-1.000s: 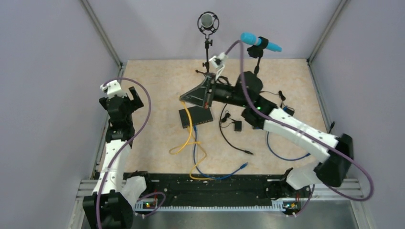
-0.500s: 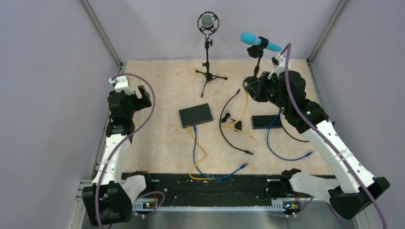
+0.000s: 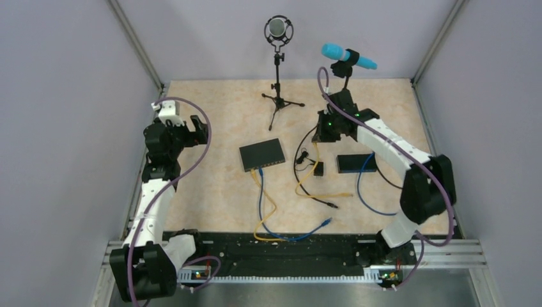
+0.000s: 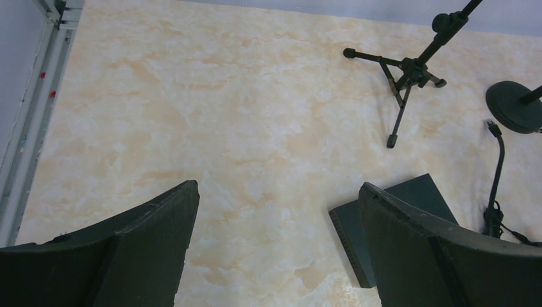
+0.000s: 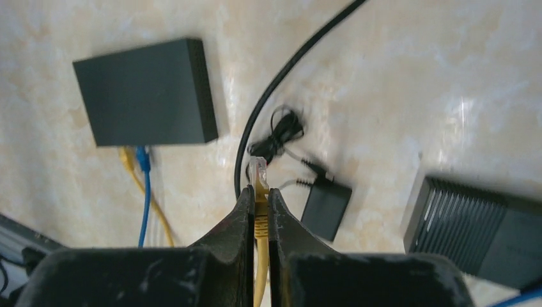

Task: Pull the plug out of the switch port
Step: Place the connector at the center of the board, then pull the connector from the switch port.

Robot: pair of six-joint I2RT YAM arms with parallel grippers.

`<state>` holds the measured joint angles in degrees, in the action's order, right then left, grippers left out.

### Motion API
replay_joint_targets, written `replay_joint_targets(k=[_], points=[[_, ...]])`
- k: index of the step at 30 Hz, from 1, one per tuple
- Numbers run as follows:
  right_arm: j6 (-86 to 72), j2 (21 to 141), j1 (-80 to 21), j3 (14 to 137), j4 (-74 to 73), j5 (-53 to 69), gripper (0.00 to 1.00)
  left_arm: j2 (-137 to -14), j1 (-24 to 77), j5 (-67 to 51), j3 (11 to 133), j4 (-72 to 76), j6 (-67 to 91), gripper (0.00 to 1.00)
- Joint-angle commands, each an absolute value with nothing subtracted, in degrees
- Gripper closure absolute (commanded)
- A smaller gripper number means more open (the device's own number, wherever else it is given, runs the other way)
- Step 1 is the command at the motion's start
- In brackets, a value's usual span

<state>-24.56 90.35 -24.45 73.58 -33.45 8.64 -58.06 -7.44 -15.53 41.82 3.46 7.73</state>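
My right gripper (image 5: 258,192) is shut on a yellow cable's clear plug (image 5: 258,174), holding it in the air, free of any socket. From the top, that gripper (image 3: 317,137) hangs between the two flat black boxes, and the yellow cable (image 3: 311,174) droops from it to the table. The middle black switch box (image 3: 262,154) has one yellow and one blue cable running into its near edge (image 5: 135,156). My left gripper (image 3: 198,128) stands open and empty well left of that box (image 4: 358,233).
A second black box (image 3: 356,163) with a blue cable lies to the right. A small black adapter (image 5: 326,206) and a loose black cable (image 3: 305,185) lie between the boxes. A tripod microphone stand (image 3: 277,96) and a round-based stand (image 4: 514,105) are at the back.
My right arm has swung to the right and down, carrying the yellow cable with it. The left arm has hardly moved.
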Motion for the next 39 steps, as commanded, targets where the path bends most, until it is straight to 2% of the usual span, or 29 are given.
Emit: replay_joint_targets(k=[1,9,10,12,16,19,31,39], points=[[-21.6,98.4,-23.9,83.2,-28.8,4.4,1.0,-58.1,-7.7,-18.5,42.9,7.2,8.3,0.01],[-22.6,106.6,-23.6,88.4,-25.1,-2.3,0.95,-58.4,-7.7,-15.4,42.4,7.1,10.8,0.01],[-22.9,107.3,-23.5,89.2,-26.4,-3.0,0.85,-58.6,-7.7,-15.5,42.2,7.7,11.5,0.01],[-23.1,106.8,-23.5,88.6,-25.9,-3.7,0.81,-58.9,-7.7,-15.1,42.3,7.7,13.1,0.01],[-23.2,102.9,-23.6,84.1,-23.0,-1.7,0.5,-60.2,-7.7,-15.7,43.0,6.8,13.7,0.01],[-24.1,99.1,-23.6,79.5,-20.3,0.4,0.38,-61.9,-7.7,-15.5,44.9,3.6,13.4,0.01],[-35.4,86.7,-29.3,67.7,-8.8,18.4,0.39,-70.6,-5.3,-33.5,48.5,2.9,5.4,0.01],[-45.2,91.2,-36.4,63.2,2.1,21.6,0.43,-76.4,7.0,-24.8,51.4,-4.6,-12.8,0.01]])
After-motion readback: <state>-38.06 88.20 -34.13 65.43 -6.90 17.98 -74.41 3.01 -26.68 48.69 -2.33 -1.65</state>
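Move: The right hand holds the yellow cable's plug; its drop spot on the board lies about 9 cm ahead, 1 cm left and some 13 cm below. From that hand the power adapter is 2 cm back and 3 cm right, the cord bundle 3 cm ahead and left, the switch 3 cm ahead and 16 cm left, all about 12 cm down. From the left hand the switch lies some 18 cm right, 2 cm ahead, 20 cm below. Forward about 9 cm and slightly down goes the right hand with the plug, stops, and opens its fingers to let go; then it draws back, swings left and rises towards the switch, its left side rolling up. Late on, the wide-open left hand heads right and down towards the switch, yawing clockwise some 25 degrees and tipping down a little. ##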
